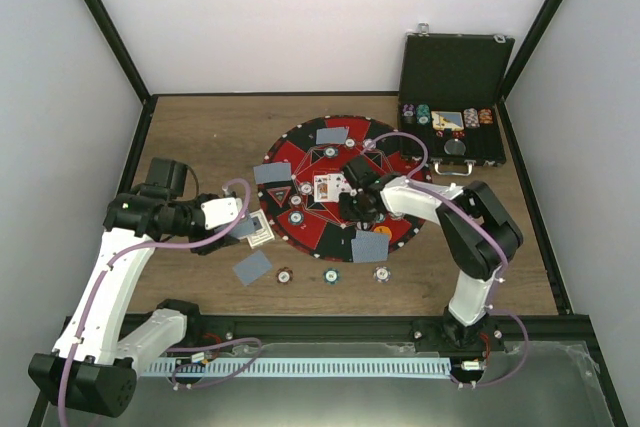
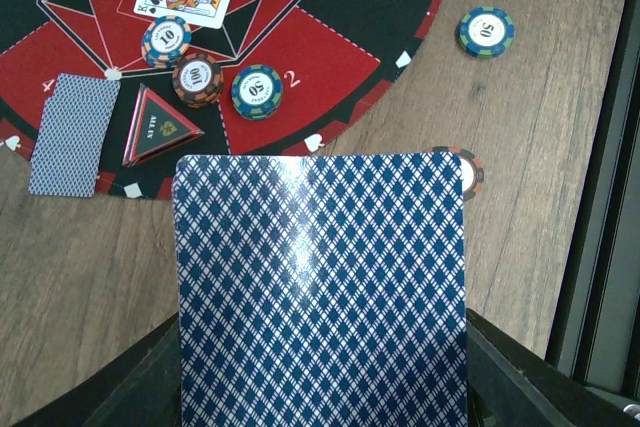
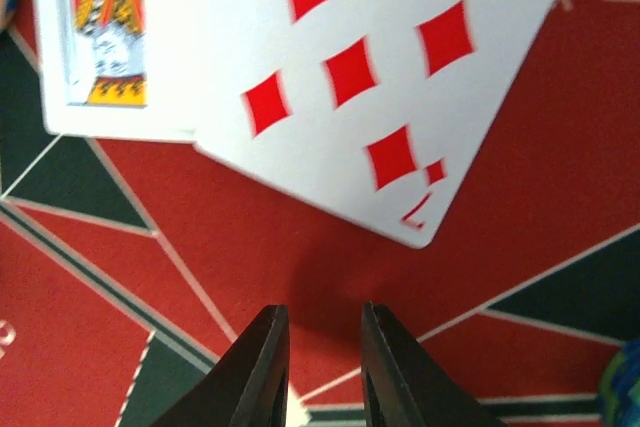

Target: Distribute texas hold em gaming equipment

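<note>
My left gripper (image 1: pixel 247 226) grips a blue-backed playing card (image 2: pixel 320 287) and holds it over the mat's left rim; the card hides the jaws. Beyond it on the mat lie three striped chips (image 2: pixel 198 79), the black triangular marker (image 2: pixel 160 127) and a face-down card (image 2: pixel 75 133). My right gripper (image 3: pixel 325 332) hovers low over the mat's centre, fingers a narrow gap apart with nothing between them. Just ahead of it lie a face-up seven of diamonds (image 3: pixel 360 77) and a king (image 3: pixel 100 37). More face-down cards (image 1: pixel 332 135) lie round the mat.
The round red-and-black mat (image 1: pixel 290 152) lies mid-table. The black hinged case (image 1: pixel 455 67) stands open at the back right with chip stacks in it. Three loose chips (image 1: pixel 331 275) and a face-down card (image 1: pixel 252 267) lie on the wood in front of the mat.
</note>
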Controlling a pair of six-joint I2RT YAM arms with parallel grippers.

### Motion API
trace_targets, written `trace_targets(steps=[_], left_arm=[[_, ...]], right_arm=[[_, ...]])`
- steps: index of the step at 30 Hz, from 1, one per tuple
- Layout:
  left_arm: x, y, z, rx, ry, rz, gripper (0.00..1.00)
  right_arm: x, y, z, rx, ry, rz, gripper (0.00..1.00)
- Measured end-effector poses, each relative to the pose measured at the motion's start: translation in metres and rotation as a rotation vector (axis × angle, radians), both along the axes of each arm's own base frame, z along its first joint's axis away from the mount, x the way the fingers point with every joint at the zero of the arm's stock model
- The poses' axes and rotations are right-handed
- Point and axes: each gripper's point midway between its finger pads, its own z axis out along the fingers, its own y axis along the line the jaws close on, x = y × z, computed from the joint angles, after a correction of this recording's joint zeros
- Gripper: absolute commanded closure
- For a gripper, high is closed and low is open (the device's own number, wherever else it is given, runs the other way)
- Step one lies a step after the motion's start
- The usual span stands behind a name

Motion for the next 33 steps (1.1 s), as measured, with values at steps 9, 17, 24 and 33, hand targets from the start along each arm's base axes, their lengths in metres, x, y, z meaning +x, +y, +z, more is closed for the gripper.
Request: trace_targets(steps=[9, 17, 24, 33], left_arm=[[0.000, 0.000, 0.000, 0.000, -0.001, 0.000, 0.96], [0.001, 0.000, -0.002, 0.004, 0.006, 0.001, 0.96], [0.002, 0.000, -0.003, 0.005, 0.014, 0.001, 0.96], [0.002, -0.001, -0.003, 0.000, 0.018, -0.001, 0.95]], right_arm=[[0.026, -0.007, -0.004, 0.007, -0.011, -0.047, 0.79], [0.050, -0.010, -0.004, -0.036, -0.052, -0.056, 0.80], [0.051, -0.018, 0.000, -0.066, -0.060, -0.053, 0.66], [0.018, 0.035, 0.117, 0.276, -0.165, 0.063, 0.30]])
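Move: The tilted seven of diamonds lies just beyond the right fingertips, its middle about 6 cm ahead, 1 cm to the left and a centimetre lower. The king of spades is roughly 7 cm ahead and 5 cm left of this hand. A teal chip stands 8 cm to its right and 1 cm back, and a face-down pair 9 cm back and 6 cm right. From the left hand, the seven is some 17 cm ahead, 27 cm right and 20 cm down. Forward and low over the mat, the right hand slides about 5 cm with its fingers nearly shut, pushing the near end of the seven of diamonds in line with the other face-up cards. Then it rises quickly some 12 cm, swinging left and a little back towards the deck, left side tilting up about 20 degrees, fingers opening to over half. The left hand keeps holding the deck still. ##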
